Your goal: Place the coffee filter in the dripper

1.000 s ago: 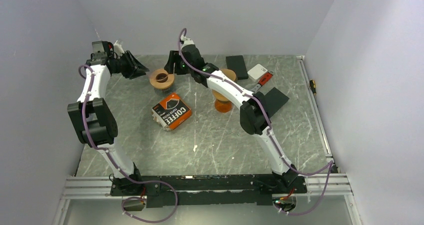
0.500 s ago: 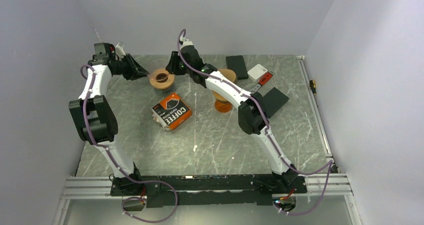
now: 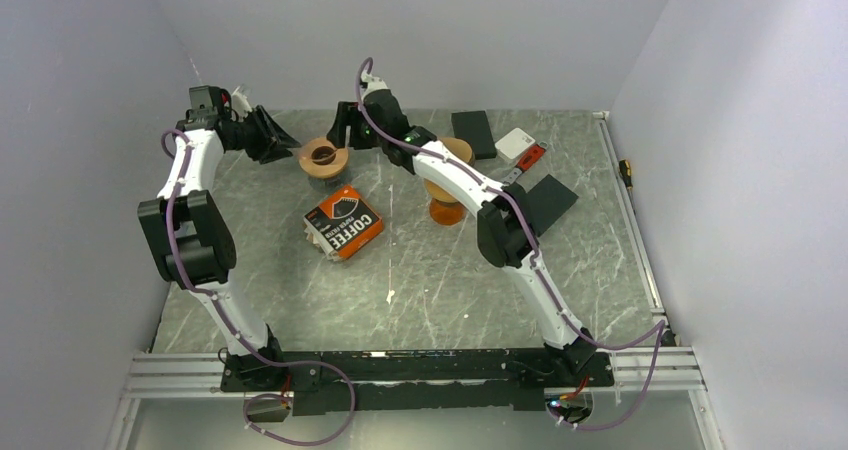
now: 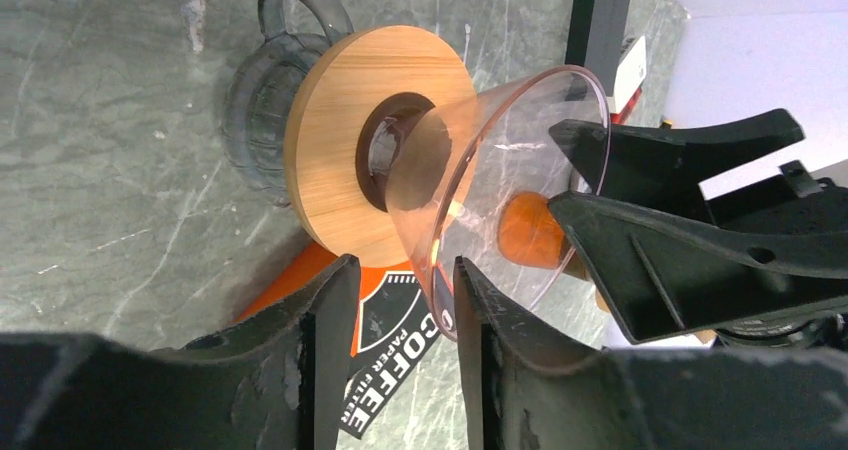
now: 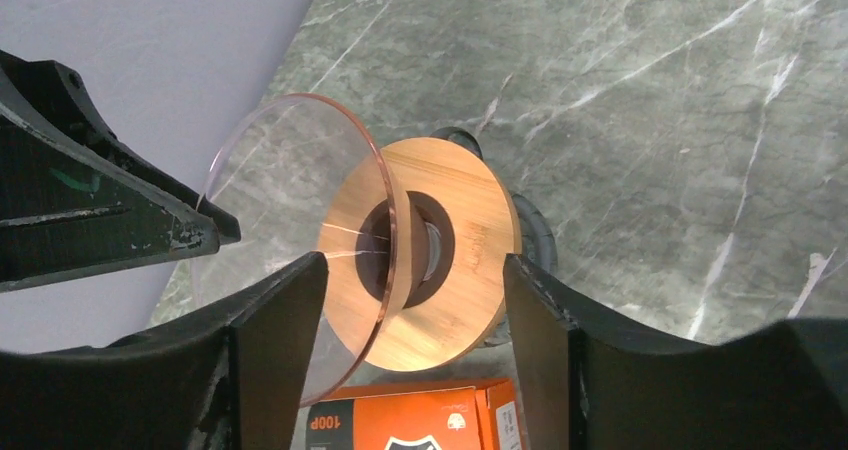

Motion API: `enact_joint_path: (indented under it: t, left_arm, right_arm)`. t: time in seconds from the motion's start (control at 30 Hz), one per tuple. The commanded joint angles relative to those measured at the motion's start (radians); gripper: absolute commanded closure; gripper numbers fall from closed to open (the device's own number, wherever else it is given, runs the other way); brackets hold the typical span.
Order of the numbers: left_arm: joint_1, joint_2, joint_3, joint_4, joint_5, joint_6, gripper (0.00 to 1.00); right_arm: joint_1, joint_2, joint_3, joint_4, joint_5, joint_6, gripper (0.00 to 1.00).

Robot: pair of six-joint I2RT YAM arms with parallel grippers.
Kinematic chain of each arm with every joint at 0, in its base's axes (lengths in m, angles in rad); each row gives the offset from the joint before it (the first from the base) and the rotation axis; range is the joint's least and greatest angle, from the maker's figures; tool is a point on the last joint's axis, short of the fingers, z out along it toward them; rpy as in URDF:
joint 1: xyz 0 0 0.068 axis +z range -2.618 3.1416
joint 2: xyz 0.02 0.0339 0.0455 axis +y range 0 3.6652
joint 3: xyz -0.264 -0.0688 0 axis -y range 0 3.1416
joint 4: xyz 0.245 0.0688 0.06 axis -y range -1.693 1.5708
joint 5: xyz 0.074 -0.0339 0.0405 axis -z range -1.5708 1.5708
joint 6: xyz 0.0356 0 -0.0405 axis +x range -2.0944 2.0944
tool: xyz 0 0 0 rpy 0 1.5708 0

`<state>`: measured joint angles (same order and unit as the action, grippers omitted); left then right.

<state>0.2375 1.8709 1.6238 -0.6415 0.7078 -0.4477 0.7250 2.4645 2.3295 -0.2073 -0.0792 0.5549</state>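
Note:
The dripper (image 3: 323,156), a clear pinkish glass cone on a wooden collar, stands on a dark server at the far middle-left of the table. My left gripper (image 3: 288,144) is at its left side and my right gripper (image 3: 347,130) at its back right. In the left wrist view the left gripper (image 4: 398,310) is open, with the cone's rim (image 4: 440,315) close to the right finger. My right gripper (image 5: 410,310) is open wide, and the dripper (image 5: 450,240) lies beyond its tips. The orange coffee filter box (image 3: 343,222) lies in front. No loose coffee filter shows.
An orange vessel with a wooden top (image 3: 445,198) stands under the right arm. A black box (image 3: 473,133), a white and red device (image 3: 521,147) and a flat black slab (image 3: 548,202) lie at the back right. The walls are close behind both grippers.
Both arms have shifted only slightly beside the dripper. The dripper and the filter box have not moved.

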Motion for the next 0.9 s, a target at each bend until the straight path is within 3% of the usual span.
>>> enact_joint_path:
  t: [0.0, 0.13, 0.37, 0.53, 0.6, 0.87]
  left_arm:
    - [0.005, -0.092, 0.035, 0.023, -0.037, 0.018, 0.53]
    - [0.01, -0.193, 0.012, 0.045, -0.097, 0.038, 0.49]
    - [0.033, -0.433, -0.137, 0.09, -0.248, 0.063, 0.42]
    - [0.034, -0.623, -0.331, 0.172, -0.389, 0.025, 0.09]
    - [0.034, -0.689, -0.41, 0.191, -0.421, 0.009, 0.01]
    - [0.035, -0.78, -0.632, 0.127, -0.262, -0.079, 0.02]
  right_arm:
    - [-0.009, -0.125, 0.014, 0.068, -0.028, -0.059, 0.26]
    - [-0.01, -0.223, -0.044, 0.081, -0.038, -0.103, 0.15]
    - [-0.015, -0.419, -0.175, 0.086, -0.054, -0.168, 0.06]
    - [-0.021, -0.583, -0.332, 0.091, -0.041, -0.189, 0.01]
    - [-0.027, -0.645, -0.403, 0.094, -0.045, -0.182, 0.01]
    - [-0.053, -0.873, -0.657, 0.058, -0.031, -0.179, 0.0]
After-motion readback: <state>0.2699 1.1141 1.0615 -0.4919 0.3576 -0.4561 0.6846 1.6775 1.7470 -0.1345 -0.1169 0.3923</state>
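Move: The clear dripper cone already sits in the wooden ring on the glass carafe, its rim between the fingertips of both hands. Its middle is about 3 cm ahead, 5 cm right and 4 cm below the left hand, and some 3 cm ahead, 4 cm left and 4 cm below the right. The coffee box lies about 7 cm back, 1 cm left and 17 cm below the right hand; the filter-lined dripper stands about 3 cm back, 21 cm right and 4 cm lower. The right hand opens its already loosened fingers fully and comes off the clear cone's rim, rising some 22 cm before drawing right and back as well, towards the filter-lined dripper's side, with its fingertips tipping up. The left hand also spreads its fingers wide and leaves the rim, lifting first and then pulling back about 12 cm and slightly left, away from the carafe, tipping up and turning counter-clockwise before it sinks again partway. ##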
